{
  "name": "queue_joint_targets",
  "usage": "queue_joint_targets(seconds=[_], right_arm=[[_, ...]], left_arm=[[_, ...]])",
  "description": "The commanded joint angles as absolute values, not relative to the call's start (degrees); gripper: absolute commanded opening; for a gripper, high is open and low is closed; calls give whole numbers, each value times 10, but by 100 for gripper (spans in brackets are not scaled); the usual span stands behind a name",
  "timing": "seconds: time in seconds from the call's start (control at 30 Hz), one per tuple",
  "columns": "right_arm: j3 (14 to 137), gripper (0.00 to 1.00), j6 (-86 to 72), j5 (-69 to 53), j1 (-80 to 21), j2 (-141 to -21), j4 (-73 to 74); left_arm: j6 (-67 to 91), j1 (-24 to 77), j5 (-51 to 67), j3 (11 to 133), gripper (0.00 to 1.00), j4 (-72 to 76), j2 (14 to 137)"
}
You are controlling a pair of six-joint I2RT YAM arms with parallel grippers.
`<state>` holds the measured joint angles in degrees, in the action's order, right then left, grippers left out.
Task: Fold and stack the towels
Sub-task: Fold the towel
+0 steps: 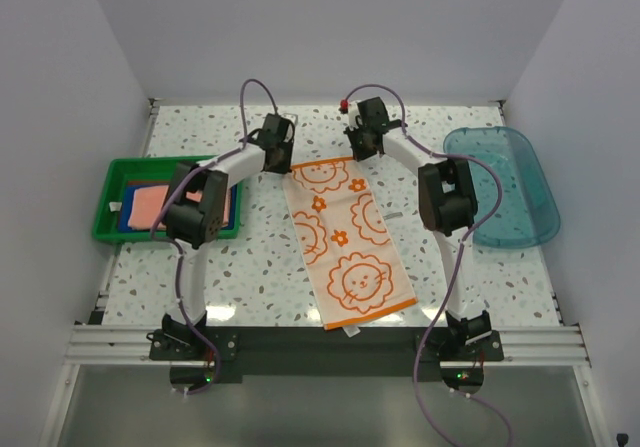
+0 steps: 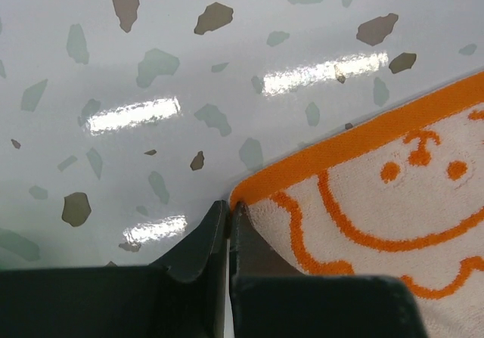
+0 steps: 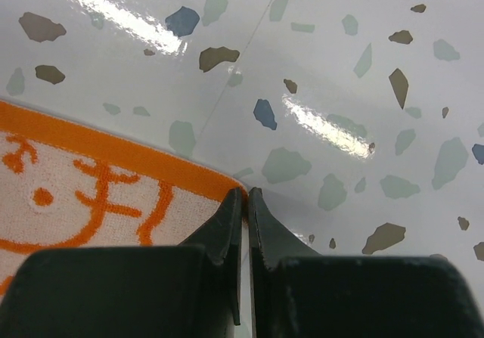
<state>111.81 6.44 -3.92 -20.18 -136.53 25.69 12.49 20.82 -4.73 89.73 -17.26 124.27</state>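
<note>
A white towel (image 1: 345,242) with orange flower and lion outlines lies spread flat in the middle of the table, long side running away from me. My left gripper (image 1: 286,163) is at its far left corner. In the left wrist view the jaws (image 2: 229,204) are shut, with the towel's corner (image 2: 363,179) pinched at their tips. My right gripper (image 1: 357,154) is at the far right corner. There too the jaws (image 3: 246,192) are shut on the white towel's border (image 3: 113,153). A pink towel (image 1: 150,204) lies on a blue towel (image 1: 131,218) in the green tray.
The green tray (image 1: 150,235) stands at the left edge, partly under my left arm. A clear blue tub (image 1: 505,182) lies at the right. The speckled tabletop (image 1: 240,267) surrounds the towel, with white walls on three sides.
</note>
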Motion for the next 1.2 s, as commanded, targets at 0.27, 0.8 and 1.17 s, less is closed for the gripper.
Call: queue_joint_targets(seconds=[0.27,0.8,1.17], right_arm=[[1174,0,81,46,-183,-1308,227],[1145,0,131,41,-179,-1224,122],[971,0,97,5,-181,-1057,251]], left_arm=[[63,197,-89,1088,0,-231,1298],[-20,183,-58,1102,0,-156,1230],[37,185,38,931,0,-194,1065]])
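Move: Each hand already pinches a far corner of the flower-print towel, whose middle lies about 19 cm back and 14 cm right of the left hand, and roughly 22 cm back and 2 cm left of the right, both fingertips almost at table height. The near hem is some 38 cm back and 18 cm right of the left hand. The green tray's middle is about 27 cm left and 7 cm back of the left hand, the teal bin's some 36 cm right and 7 cm back of the right. Forward and up together, both hands swing the pinched far hem towards the table's far edge, the left about 11 cm out and the right about 7, then draw back towards the bases while still gaining height, ending some 16 cm higher. The fingers keep their grip and tip outward by roughly 20 degrees; the right hand also drifts a little right, widening the spread. ##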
